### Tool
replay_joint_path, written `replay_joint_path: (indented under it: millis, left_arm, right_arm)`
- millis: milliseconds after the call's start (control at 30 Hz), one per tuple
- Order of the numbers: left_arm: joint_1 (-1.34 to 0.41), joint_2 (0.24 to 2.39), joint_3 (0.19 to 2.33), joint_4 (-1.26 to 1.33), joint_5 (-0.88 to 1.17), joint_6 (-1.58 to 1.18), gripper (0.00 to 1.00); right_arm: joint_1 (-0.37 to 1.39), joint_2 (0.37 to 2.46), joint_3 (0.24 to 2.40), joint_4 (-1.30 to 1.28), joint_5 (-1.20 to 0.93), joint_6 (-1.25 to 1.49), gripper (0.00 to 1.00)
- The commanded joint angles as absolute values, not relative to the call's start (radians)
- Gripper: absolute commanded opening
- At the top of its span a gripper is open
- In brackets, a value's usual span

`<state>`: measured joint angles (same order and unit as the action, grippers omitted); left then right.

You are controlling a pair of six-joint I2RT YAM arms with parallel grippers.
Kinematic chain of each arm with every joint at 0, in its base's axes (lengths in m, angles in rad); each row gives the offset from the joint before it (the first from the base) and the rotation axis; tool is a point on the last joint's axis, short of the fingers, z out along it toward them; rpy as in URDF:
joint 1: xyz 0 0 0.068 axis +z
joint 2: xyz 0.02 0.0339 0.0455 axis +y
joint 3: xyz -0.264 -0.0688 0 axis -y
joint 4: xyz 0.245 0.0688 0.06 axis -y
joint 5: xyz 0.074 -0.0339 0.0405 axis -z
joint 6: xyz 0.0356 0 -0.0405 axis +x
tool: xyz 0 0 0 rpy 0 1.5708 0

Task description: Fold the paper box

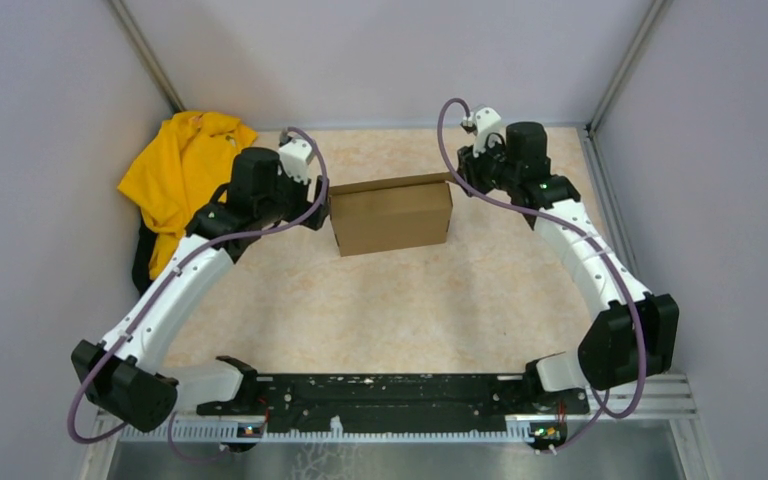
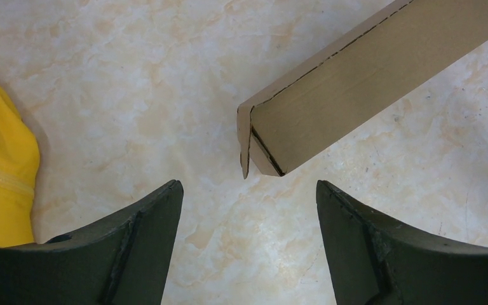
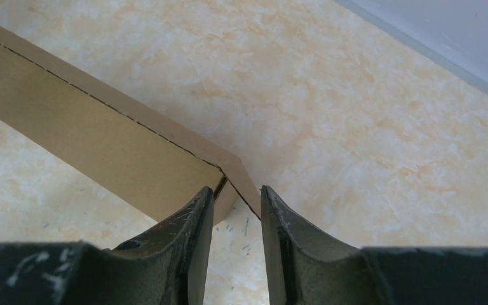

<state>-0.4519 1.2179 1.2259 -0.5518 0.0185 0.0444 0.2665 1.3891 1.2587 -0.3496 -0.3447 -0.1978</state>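
Observation:
The paper box (image 1: 390,215) is a brown cardboard mailer, folded up and lying on the marbled table at centre back. My left gripper (image 1: 320,212) is at its left end. In the left wrist view that gripper (image 2: 249,185) stands wide open, and the box's corner (image 2: 330,108) with a loose flap edge lies just ahead of the gap, touching neither finger. My right gripper (image 1: 462,168) is at the box's right rear corner. In the right wrist view its jaws (image 3: 236,189) are narrow but apart, with the box corner (image 3: 101,146) poking between the fingertips.
A yellow cloth (image 1: 175,175) lies bunched at the back left, beside the left arm, and shows at the left edge of the left wrist view (image 2: 0,171). Grey walls (image 1: 50,90) enclose the table on three sides; the right rear wall (image 3: 457,38) is close.

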Motion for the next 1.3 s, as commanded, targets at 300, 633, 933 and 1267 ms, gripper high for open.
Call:
replay_joint_path:
  millis: [300,633,933,1267]
  left_arm:
    - [-0.454,1.258,1.237,-0.505,0.009,0.056,0.81]
    - [-0.453,1.27,1.228,-0.483,0.009,0.045,0.71]
    - [-0.454,1.301,1.25,-0.47,0.015,0.037,0.59]
    - [-0.454,1.312,1.26,-0.477,0.019,0.031,0.51]
  right_arm:
    - [0.276,1.422,1.339,-0.316,-0.326,-0.207,0.31]
    - [0.281,1.411,1.325,-0.322,-0.313,-0.207,0.31]
    - [0.293,1.414,1.324,-0.334,-0.302,-0.204,0.3]
    - [0.301,1.417,1.319,-0.334,-0.276,-0.2,0.3]
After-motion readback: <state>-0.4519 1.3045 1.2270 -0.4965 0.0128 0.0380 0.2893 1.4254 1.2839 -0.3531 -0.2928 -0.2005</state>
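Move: Lying some 3 cm ahead of the open left hand, about 2 cm to its right and 2 cm lower, is the left side flap of the paper box's lid. The box body's middle is roughly 15 cm to that hand's right, 2 cm ahead and 7 cm below. The right flap is already about between the right fingertips, some 2 cm ahead and 1 cm left; from that hand the box body's middle lies roughly 14 cm left, 1 cm ahead and 7 cm below. Easing forward and down by about 2 cm each, and slightly right, the left hand brings its fingers astride the left flap while narrowing them from wide to about half open, one each side of it, without shutting. The right hand edges about 1 cm forward, then all but holds still with its nearly closed fingers around the right flap at the box corner. ##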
